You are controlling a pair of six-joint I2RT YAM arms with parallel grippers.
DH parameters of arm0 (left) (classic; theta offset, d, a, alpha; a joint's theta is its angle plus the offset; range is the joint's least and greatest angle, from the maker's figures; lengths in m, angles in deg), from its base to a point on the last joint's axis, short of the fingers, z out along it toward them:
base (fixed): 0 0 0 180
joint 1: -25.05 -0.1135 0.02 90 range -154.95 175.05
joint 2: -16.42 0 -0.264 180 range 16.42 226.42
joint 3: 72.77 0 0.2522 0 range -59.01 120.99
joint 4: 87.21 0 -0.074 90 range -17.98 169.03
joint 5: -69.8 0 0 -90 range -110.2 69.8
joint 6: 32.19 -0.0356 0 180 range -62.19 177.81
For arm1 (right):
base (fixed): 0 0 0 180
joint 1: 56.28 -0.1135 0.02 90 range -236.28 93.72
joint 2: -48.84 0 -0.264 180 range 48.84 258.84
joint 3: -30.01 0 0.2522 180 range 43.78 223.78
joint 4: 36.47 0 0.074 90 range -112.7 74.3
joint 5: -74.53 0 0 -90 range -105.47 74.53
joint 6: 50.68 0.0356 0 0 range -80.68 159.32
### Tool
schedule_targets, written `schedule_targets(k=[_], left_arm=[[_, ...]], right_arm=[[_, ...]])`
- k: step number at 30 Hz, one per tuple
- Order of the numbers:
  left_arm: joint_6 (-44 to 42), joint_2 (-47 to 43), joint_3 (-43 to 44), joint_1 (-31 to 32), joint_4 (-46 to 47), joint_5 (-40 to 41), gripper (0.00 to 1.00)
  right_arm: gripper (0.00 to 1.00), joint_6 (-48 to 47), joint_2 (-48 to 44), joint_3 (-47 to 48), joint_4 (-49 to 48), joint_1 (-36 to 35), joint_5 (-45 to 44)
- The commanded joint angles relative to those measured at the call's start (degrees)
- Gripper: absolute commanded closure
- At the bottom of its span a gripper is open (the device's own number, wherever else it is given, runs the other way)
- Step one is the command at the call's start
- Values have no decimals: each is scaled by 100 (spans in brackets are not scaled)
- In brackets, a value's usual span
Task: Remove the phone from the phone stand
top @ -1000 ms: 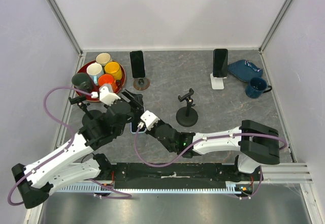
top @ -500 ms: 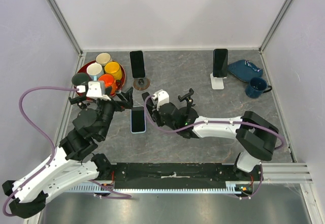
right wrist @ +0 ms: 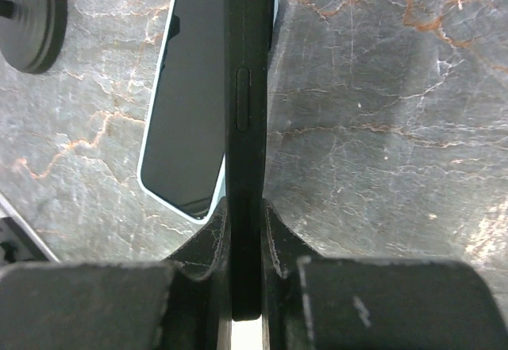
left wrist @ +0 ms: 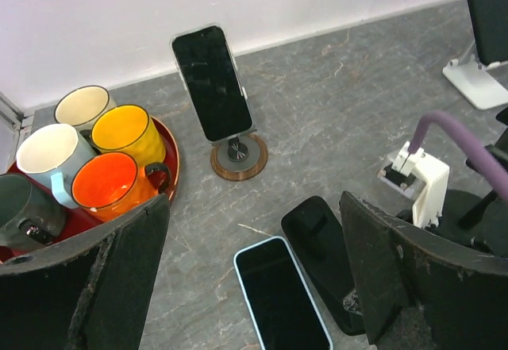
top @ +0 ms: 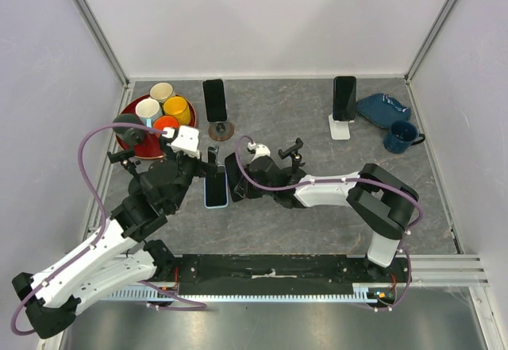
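Observation:
A light-blue phone [top: 215, 188] lies flat, screen up, on the grey table; the left wrist view shows the same phone [left wrist: 282, 298]. My left gripper [top: 203, 159] hangs open well above its far end, fingers [left wrist: 119, 275] wide apart and holding nothing. My right gripper [top: 240, 171] is shut on a black phone [right wrist: 248, 120], held edge-on right beside the light-blue phone [right wrist: 186, 104]. The black clamp stand [top: 291, 173] is empty. Another black phone [top: 215, 100] leans on a round wooden stand [top: 221, 132]. A third phone [top: 344, 97] rests on a white stand [top: 340, 126].
A red tray [top: 128, 142] with several mugs sits at the back left, close to my left arm. A blue dish [top: 382, 109] and a dark blue mug [top: 402, 136] stand at the back right. White walls close three sides.
My left gripper has risen a little above the light-blue phone, which still lies on the table. The right gripper, still shut, has swung down and come to rest beside it.

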Motion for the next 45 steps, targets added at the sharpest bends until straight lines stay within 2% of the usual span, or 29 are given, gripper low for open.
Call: schedule_targets(k=[1,12,17,26,29,36,45], left_arm=[[-281,-55,-2,-88,6,-62,6],[-238,-240,-38,-176,-3,-10,6],[-211,-213,-37,-185,-30,-45,7],[-211,-248,-29,-202,-56,-71,7],[-202,-240,-20,-211,-82,-107,7],[-202,-240,-20,-238,-91,-133,7],[-202,-213,-20,-264,-100,-151,7]], right_arm=[[100,822,4,80,-913,81,216],[99,1825,172,-245,-1054,143,313],[97,1860,128,-386,-1002,143,207],[94,1746,382,-184,-975,151,848],[88,1711,348,-175,-966,143,805],[62,1579,189,-263,-799,143,559],[55,1219,22,-254,-377,143,102]])
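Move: The right hand holds the black phone by its near end; the middle of its resting spot is about 4 cm ahead, 1 cm left and 4 cm below. The white-edged phone lies some 3 cm ahead and 8 cm left, about 4 cm below; the empty black stand is roughly 4 cm ahead and 16 cm right, about level. From the left hand, that spot is some 6 cm ahead, 5 cm right and 28 cm below. Right hand sinks about 2 cm, tilting some 15 degrees to lay the black phone flatter, then partly opens. ##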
